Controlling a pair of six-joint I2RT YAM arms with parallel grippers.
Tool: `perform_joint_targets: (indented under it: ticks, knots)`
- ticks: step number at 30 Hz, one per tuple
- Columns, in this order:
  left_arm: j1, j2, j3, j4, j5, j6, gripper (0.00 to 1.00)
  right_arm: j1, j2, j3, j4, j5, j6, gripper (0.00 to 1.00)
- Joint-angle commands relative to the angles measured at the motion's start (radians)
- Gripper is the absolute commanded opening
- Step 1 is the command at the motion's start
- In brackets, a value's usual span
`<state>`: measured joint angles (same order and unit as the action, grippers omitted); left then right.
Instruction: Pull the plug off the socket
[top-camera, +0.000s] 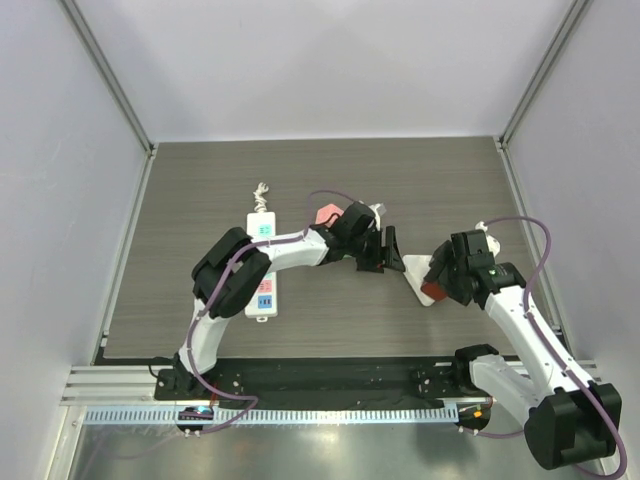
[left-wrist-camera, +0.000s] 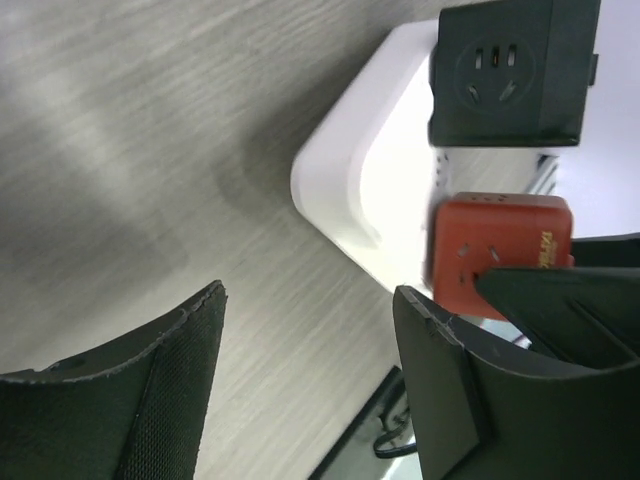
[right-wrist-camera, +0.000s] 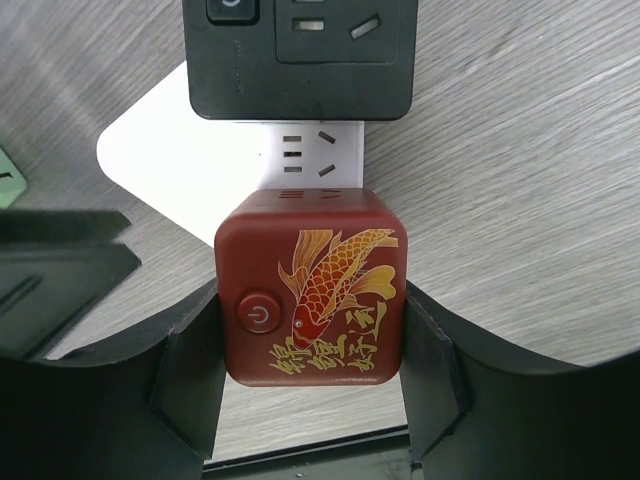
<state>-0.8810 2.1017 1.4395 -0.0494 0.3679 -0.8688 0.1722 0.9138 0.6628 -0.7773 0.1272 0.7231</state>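
A red cube plug with a gold koi print (right-wrist-camera: 315, 300) sits on a white power strip (right-wrist-camera: 160, 160). My right gripper (right-wrist-camera: 312, 365) is shut on it, a pad pressed to each side. A black cube plug (right-wrist-camera: 300, 55) sits further along the same strip. In the top view the right gripper (top-camera: 443, 280) is over the red plug (top-camera: 432, 293) at the centre right. My left gripper (left-wrist-camera: 308, 295) is open and empty above the table, just short of the strip's rounded end (left-wrist-camera: 340, 185). From there I see the red plug (left-wrist-camera: 500, 250) and the black one (left-wrist-camera: 510, 70).
A second white power strip (top-camera: 262, 270) with coloured socket covers lies at the left under the left arm, its cord (top-camera: 262, 192) behind it. A pink object (top-camera: 325, 213) lies by the left forearm. Grey walls close the table on three sides.
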Motion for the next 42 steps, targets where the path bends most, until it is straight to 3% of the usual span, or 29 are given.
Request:
perform_joint_targets:
  ticks: [1, 10, 25, 28, 31, 34, 37, 42]
  knots:
    - [-0.016, -0.081, -0.056, 0.164, -0.026, -0.143, 0.69, 0.001, -0.038, -0.011, 0.092, -0.012, 0.064, 0.01]
    - [-0.050, 0.007, -0.031, 0.279, -0.030, -0.332, 0.69, 0.000, -0.081, -0.034, 0.105, -0.027, 0.114, 0.01]
    - [-0.061, 0.089, -0.007, 0.266, -0.101, -0.354, 0.62, 0.000, -0.104, -0.060, 0.130, -0.073, 0.176, 0.01]
    - [-0.059, 0.121, 0.033, 0.270, -0.084, -0.364, 0.56, 0.000, -0.110, -0.068, 0.141, -0.083, 0.183, 0.01]
    - [-0.059, 0.144, 0.039, 0.313, -0.070, -0.380, 0.43, -0.002, -0.113, -0.080, 0.147, -0.086, 0.194, 0.01]
    - [-0.059, 0.149, 0.044, 0.322, -0.073, -0.349, 0.27, 0.000, -0.112, -0.095, 0.162, -0.093, 0.199, 0.01]
    - [-0.059, 0.144, 0.058, 0.266, -0.112, -0.282, 0.03, -0.002, -0.108, -0.100, 0.164, -0.089, 0.196, 0.01]
    - [-0.064, 0.132, 0.041, 0.184, -0.236, -0.100, 0.00, -0.002, -0.122, -0.045, 0.113, -0.051, 0.176, 0.01]
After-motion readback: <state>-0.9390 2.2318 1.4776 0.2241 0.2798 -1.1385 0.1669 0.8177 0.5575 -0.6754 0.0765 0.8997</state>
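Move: To the left hand's right, about 7 cm off, 3 cm back and about 1 cm lower, is the middle of the white socket; the red plug on it stands some 9 cm right, 5 cm back and 1 cm higher, the black plug 10 cm right, 1 cm back and 2 cm higher. The right hand already grips the red plug between its pads; from it the socket's middle lies roughly 3 cm ahead, 3 cm left and 2 cm below. Arching right towards the socket's free left end, the open left hand rises 2.5 cm and sinks again, then slides on, about 5.5 cm right in all, turning some 10 degrees counter-clockwise, and closes until its fingers pinch the socket across its thickness, pin side to plug side. The right hand keeps the red plug, easing 1.5 cm left with its left side rolling up about 10 degrees. ##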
